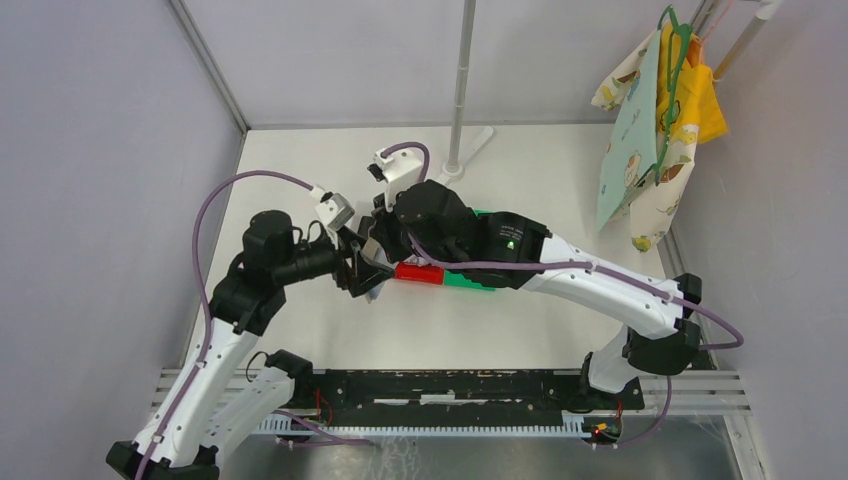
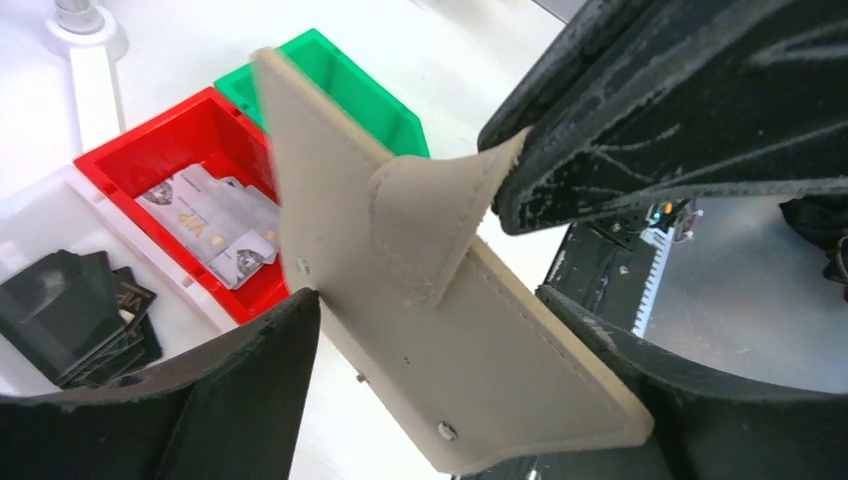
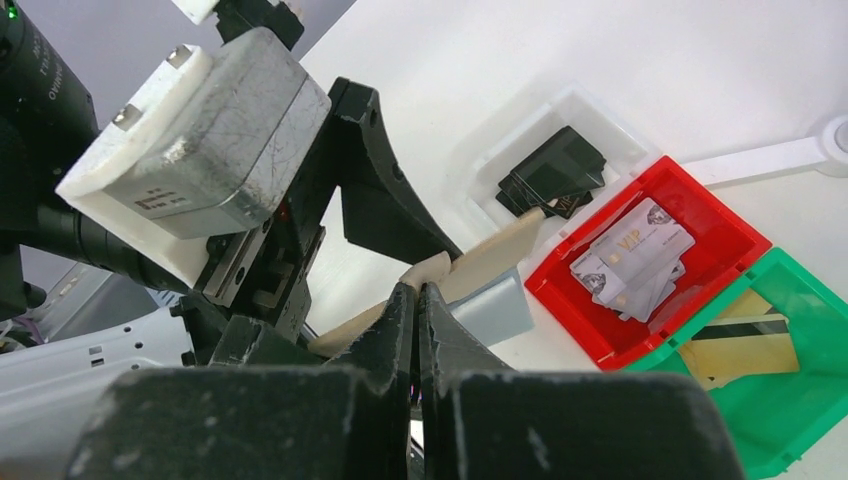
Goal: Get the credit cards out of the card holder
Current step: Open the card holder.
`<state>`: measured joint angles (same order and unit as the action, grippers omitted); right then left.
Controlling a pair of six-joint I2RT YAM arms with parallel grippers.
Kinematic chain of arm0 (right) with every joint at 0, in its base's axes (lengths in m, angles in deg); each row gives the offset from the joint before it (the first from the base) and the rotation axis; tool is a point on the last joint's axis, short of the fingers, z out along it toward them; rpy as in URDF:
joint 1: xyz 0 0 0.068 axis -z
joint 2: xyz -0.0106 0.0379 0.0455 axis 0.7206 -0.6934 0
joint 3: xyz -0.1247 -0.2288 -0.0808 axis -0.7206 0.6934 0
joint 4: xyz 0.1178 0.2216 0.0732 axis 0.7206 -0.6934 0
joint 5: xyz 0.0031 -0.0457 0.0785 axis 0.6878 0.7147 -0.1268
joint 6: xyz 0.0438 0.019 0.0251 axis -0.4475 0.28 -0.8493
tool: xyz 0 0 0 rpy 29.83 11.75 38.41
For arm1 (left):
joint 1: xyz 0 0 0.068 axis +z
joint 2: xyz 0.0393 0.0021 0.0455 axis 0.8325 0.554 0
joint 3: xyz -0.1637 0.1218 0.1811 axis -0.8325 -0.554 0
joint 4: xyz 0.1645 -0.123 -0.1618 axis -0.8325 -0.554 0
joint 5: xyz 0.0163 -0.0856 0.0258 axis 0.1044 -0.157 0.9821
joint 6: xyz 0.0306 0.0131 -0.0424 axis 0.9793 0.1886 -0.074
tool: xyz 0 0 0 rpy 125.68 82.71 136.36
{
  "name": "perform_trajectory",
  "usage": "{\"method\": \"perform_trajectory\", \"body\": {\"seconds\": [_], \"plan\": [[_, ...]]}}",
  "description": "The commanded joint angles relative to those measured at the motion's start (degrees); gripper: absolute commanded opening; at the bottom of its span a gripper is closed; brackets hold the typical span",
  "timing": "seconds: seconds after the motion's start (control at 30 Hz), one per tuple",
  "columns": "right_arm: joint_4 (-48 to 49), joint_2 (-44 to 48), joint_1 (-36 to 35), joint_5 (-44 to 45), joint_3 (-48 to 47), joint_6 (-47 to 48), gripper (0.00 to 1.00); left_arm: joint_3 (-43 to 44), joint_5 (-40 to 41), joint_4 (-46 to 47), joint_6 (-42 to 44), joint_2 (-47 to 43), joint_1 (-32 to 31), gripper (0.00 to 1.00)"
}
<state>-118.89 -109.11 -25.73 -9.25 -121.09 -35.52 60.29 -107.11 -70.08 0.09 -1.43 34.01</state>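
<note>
The tan card holder [image 2: 450, 340] hangs above the table, tilted, between both grippers. My left gripper [image 2: 430, 300] spans its width, and both fingers touch its side edges. My right gripper [image 3: 420, 290] is shut on the holder's tan flap [image 3: 432, 268]; its light blue inner pocket [image 3: 490, 305] shows just beyond. Silvery-white credit cards [image 3: 630, 255] lie in the red bin [image 3: 735, 250]. Gold credit cards with a dark stripe [image 3: 745, 340] lie in the green bin [image 3: 810, 410]. From above, both grippers meet at the holder [image 1: 368, 262]. Whether any cards sit inside it is hidden.
A clear tray [image 3: 590, 110] with black cards [image 3: 550, 170] stands beside the red bin. A white pole base [image 1: 470, 140] stands at the back, and patterned cloths [image 1: 650, 130] hang at the right. A black rail [image 1: 450, 385] runs along the near edge.
</note>
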Motion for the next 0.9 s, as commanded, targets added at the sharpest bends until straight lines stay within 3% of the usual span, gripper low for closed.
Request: {"method": "perform_trajectory", "body": {"seconds": [0.0,0.1,0.13,0.2,0.27,0.37,0.5,0.63,0.73,0.87], "plan": [[3.82,2.74,-0.33,3.18,0.06,0.15,0.00,2.42,1.97,0.00,3.61,-1.12,-0.23,0.70],[3.72,3.84,-0.09,2.43,0.67,1.27,0.00,3.27,2.26,-1.01,3.47,-1.28,-0.21,0.31],[3.78,3.97,0.10,0.87,0.67,2.03,0.01,3.83,2.24,-1.50,3.42,-1.01,-0.17,0.22],[3.21,4.01,0.82,-1.56,0.18,3.36,0.08,5.05,2.18,-2.23,2.68,-0.47,-0.22,0.10],[3.11,4.80,2.20,-4.93,0.71,4.27,0.26,6.15,0.99,-2.37,1.87,-0.20,-0.19,0.03],[6.22,8.29,6.53,-14.52,5.85,5.62,0.63,7.47,-1.00,-2.03,-0.71,0.43,-0.24,0.02],[15.50,18.88,14.34,-29.83,19.38,8.41,0.89,10.01,-4.60,-1.46,-7.64,3.76,-0.19,0.02],[20.35,28.66,18.77,-37.52,29.78,12.47,0.97,14.06,-12.53,1.21,-16.98,8.75,-0.15,0.02],[23.63,34.41,19.62,-40.17,38.09,14.47,0.97,15.71,-18.76,5.58,-26.21,12.40,-0.02,0.02],[30.58,40.85,20.02,-41.77,48.42,16.19,0.95,18.90,-22.86,6.11,-29.81,15.84,0.02,0.02]]}}
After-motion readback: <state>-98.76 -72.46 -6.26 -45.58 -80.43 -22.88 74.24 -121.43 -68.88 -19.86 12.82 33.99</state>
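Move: The card holder, still pinched by the right fingers, sits between the left hand's wide-open fingers, its middle about 2 cm to the right of that hand and level with it. From the right hand the holder's middle lies about 2 cm back and 3 cm below. From the left hand, some 26 cm below, the white tray lies about 8 cm ahead and 3 cm left, and the red bin 9 cm ahead and 7 cm right. Staying almost in place at first, the left hand closes its open fingers on the card holder and pinches it, then lifts it about 6 cm while drifting right and rolling some 20 degrees. Once the left has its grip, the right fingers open wide, let go of the holder and pull away about 12 cm to the right, finally drawing back, the wrist turning counter-clockwise. ##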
